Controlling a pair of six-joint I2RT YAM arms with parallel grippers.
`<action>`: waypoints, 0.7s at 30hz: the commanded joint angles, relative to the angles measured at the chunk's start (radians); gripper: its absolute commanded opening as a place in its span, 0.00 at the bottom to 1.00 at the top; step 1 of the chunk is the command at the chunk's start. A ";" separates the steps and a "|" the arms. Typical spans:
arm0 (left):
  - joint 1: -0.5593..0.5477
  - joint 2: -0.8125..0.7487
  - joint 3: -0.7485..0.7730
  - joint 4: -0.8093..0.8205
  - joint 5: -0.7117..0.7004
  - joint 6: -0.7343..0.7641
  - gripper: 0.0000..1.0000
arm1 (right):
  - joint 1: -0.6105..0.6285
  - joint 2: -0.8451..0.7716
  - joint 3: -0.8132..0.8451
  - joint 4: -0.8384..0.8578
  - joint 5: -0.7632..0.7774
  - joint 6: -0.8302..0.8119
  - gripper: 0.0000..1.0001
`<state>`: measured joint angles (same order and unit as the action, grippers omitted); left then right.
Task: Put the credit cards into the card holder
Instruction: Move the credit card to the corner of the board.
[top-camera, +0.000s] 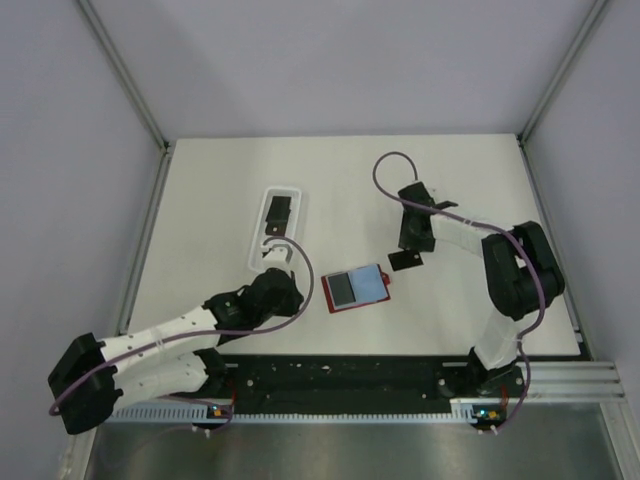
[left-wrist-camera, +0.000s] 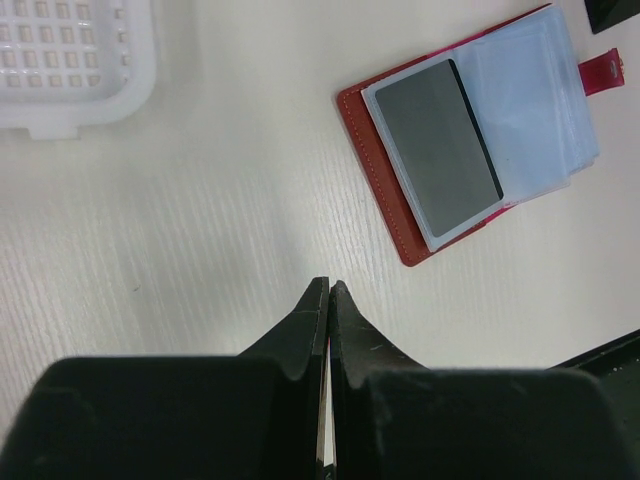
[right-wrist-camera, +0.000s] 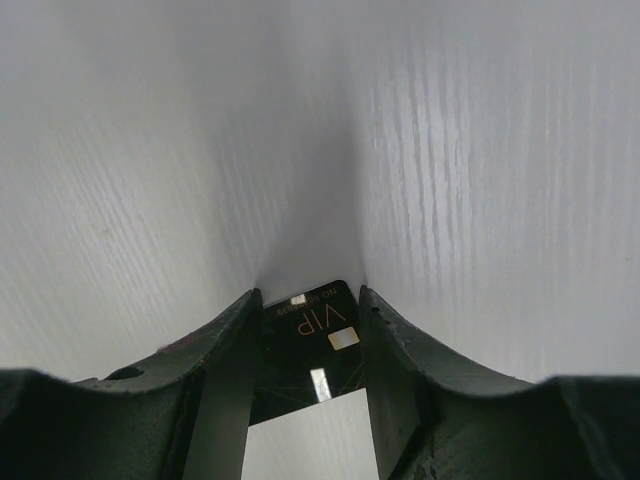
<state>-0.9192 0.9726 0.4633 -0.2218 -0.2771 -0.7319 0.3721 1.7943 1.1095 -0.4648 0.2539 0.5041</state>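
Observation:
The red card holder (top-camera: 356, 288) lies open on the table, pale blue-grey inside up, with one dark credit card (left-wrist-camera: 437, 145) in its left sleeve. A second black credit card (top-camera: 405, 260), marked VIP (right-wrist-camera: 310, 335), lies just right of the holder. My right gripper (top-camera: 408, 250) points down with its left finger over the card's face and its right finger by the card's right edge. A third black card (top-camera: 278, 212) lies in the white tray. My left gripper (top-camera: 288, 280) rests shut and empty left of the holder, its tips (left-wrist-camera: 328, 285) together above bare table.
The white oblong plastic tray (top-camera: 252, 235) stands behind the left gripper and shows at the top left (left-wrist-camera: 70, 60) of the left wrist view. The holder's red closure tab (left-wrist-camera: 600, 72) points toward the right arm. Grey walls enclose the table.

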 joint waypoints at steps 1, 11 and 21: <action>-0.001 -0.040 -0.011 -0.005 -0.024 0.003 0.00 | 0.066 -0.035 -0.123 -0.129 0.002 0.048 0.44; -0.001 0.031 0.119 -0.007 -0.007 0.095 0.00 | 0.218 -0.283 -0.391 -0.159 0.005 0.178 0.44; -0.001 0.112 0.147 0.051 0.039 0.088 0.00 | 0.402 -0.536 -0.560 -0.222 -0.028 0.367 0.44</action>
<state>-0.9192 1.0691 0.5957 -0.2211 -0.2638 -0.6472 0.7311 1.2911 0.6205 -0.5838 0.2787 0.7654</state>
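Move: Under and just beside the right fingertips lies the credit card, its middle about 2 cm back, 2 cm left and 1 cm below the hand point. The table's near edge, where it is being taken, is some 28 cm straight back. The open card holder's middle is roughly 10 cm back and 15 cm left. From the left hand the card lies about 10 cm ahead, 29 cm right and 7 cm down. Dragging the card flat along the table, the right hand sweeps back nearly 18 cm towards the near edge, passing the holder's strap side and drifting about 2 cm left. Its half-open fingers stay low, the left fingertip on the card's right part, and turn slightly counter-clockwise. The left hand, still shut, rises some 3 cm, easing forward and right. ##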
